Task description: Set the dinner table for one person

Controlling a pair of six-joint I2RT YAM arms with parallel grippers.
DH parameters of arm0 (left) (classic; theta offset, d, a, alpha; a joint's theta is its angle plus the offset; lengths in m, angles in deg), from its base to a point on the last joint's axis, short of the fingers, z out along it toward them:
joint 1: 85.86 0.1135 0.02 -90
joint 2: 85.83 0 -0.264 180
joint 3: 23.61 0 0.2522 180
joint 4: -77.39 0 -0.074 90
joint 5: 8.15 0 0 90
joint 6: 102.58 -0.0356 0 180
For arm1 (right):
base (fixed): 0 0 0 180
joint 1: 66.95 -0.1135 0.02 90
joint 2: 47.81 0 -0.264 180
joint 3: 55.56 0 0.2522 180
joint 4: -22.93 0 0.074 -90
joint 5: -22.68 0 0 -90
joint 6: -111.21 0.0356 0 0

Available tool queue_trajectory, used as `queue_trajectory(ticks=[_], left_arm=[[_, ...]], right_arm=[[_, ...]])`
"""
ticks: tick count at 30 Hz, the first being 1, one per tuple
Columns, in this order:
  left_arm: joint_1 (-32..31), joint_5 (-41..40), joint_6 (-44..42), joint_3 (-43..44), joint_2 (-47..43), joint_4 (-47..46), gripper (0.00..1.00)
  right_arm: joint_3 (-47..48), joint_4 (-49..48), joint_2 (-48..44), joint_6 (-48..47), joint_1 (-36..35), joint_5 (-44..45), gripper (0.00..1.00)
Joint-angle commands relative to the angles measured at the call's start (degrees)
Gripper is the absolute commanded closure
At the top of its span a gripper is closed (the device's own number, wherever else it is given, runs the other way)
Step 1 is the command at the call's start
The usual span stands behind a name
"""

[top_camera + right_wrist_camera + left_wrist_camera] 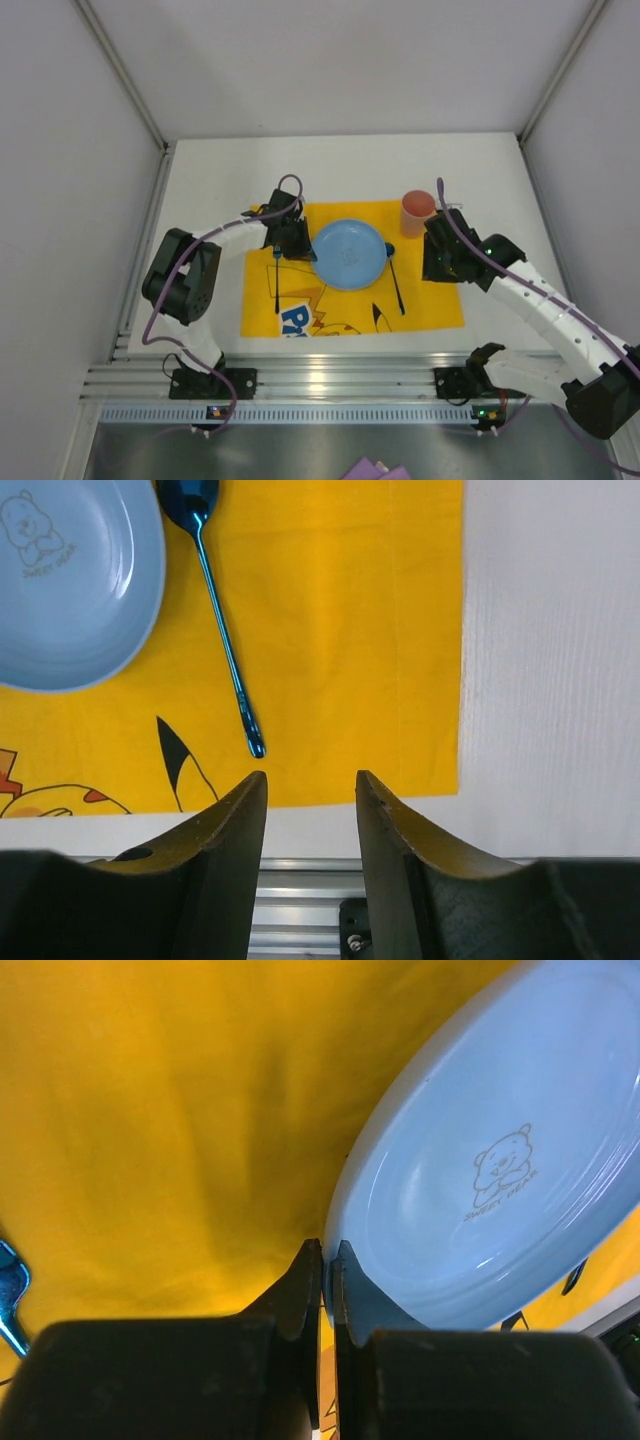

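Observation:
A light blue plate point(350, 253) with a bear print lies in the middle of the yellow placemat point(430, 300) on the white dinner table point(220, 180). My left gripper point(300, 243) is at the plate's left rim. In the left wrist view the gripper point(327, 1260) is shut on the thin edge of the plate point(500, 1190). A blue spoon point(396, 285) lies right of the plate and a blue fork point(277, 280) lies left of it. My right gripper point(310, 780) hangs open and empty over the mat's right part, near the spoon point(225, 650).
An orange cup point(417, 210) stands at the placemat's far right corner, just beyond my right wrist. The aluminium rail point(330, 385) with both arm bases runs along the near edge. Grey walls close in the table on three sides.

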Motion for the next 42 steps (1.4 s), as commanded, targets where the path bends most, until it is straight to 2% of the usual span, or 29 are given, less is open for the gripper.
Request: queue_trajectory(ticks=[1, 17, 20, 21, 24, 28, 30, 31, 34, 35, 37, 38, 41, 42], left_arm=[[-0.1, -1.3, -1.7, 2.2, -1.4, -0.2, 1.0], [0.0, -6.1, -7.1, -1.0, -9.4, 9.0, 0.99], [0.0, -6.9, -7.5, -1.9, -9.9, 9.9, 0.91], [0.0, -7.2, -7.5, -2.2, -10.3, 10.4, 0.8], [0.0, -9.5, -7.3, -3.1, -11.6, 11.2, 0.6], [0.0, -11.3, -6.7, -3.7, -13.7, 11.4, 0.49], [0.0, -11.6, -6.3, -2.8, -15.2, 12.2, 0.48], [0.0, -11.7, -6.0, -2.5, -15.8, 12.7, 0.48], [0.0, -11.9, -5.7, -0.2, -20.3, 14.5, 0.48], [0.0, -11.8, -5.7, 0.3, -21.7, 15.2, 0.48], [0.0, -11.5, -6.8, 1.6, -26.3, 15.6, 0.48], [0.0, -11.5, -7.2, 1.7, -28.0, 15.9, 0.48], [0.0, -13.8, -8.2, 1.1, -35.0, 17.1, 0.47], [0.0, -17.8, -8.2, -0.3, -38.8, 17.0, 0.46]], right_arm=[[4.1, -0.2, 0.7, -1.9, -0.9, 1.1, 0.59], [0.5, -0.8, -2.7, -1.4, -0.7, 0.8, 0.59], [-0.1, -0.6, -3.6, -1.3, -0.8, 0.9, 0.59], [-0.2, -0.5, -4.0, -1.3, -0.8, 0.9, 0.58], [-0.4, -0.2, -4.9, -1.1, -0.8, 0.8, 0.58], [-0.2, 0.2, -5.9, -1.1, -0.8, 1.0, 0.57], [0.4, 0.5, -6.9, -1.2, -0.8, 1.0, 0.56], [1.4, 0.9, -7.2, -1.4, -0.7, 0.9, 0.54], [5.4, 0.4, -10.1, -3.3, -0.8, -0.2, 0.4], [6.6, -0.2, -11.1, -3.9, -0.8, -1.1, 0.28], [9.6, -3.4, -15.7, -6.8, -0.8, -3.1, 0.16], [10.5, -4.4, -17.3, -7.5, -0.8, -3.8, 0.0], [12.7, -6.7, -21.3, -8.3, -0.8, -4.4, 0.0], [12.7, -7.0, -22.3, -7.8, -0.8, -4.3, 0.0]])
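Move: The left fingers already pinch the plate's left rim, so its middle lies about 9 cm to their right, roughly 1 cm ahead and 1 cm lower. The fork lies some 8 cm left of that hand and 5 cm nearer, the spoon some 20 cm right and 5 cm nearer, and the cup about 24 cm right and 7 cm out. From the high, empty right hand the plate is some 12 cm ahead, 17 cm left and 12 cm below. Keeping its pinch on the plate's rim, the left hand draws the plate left and somewhat back towards the fork, rising slightly. It then opens to let go, eases a little farther left and back, and lifts about 13 cm clear, fingertips tipping forward-up. The right hand, touching nothing, rises some 14 cm, tips its fingers up and opens wide. ##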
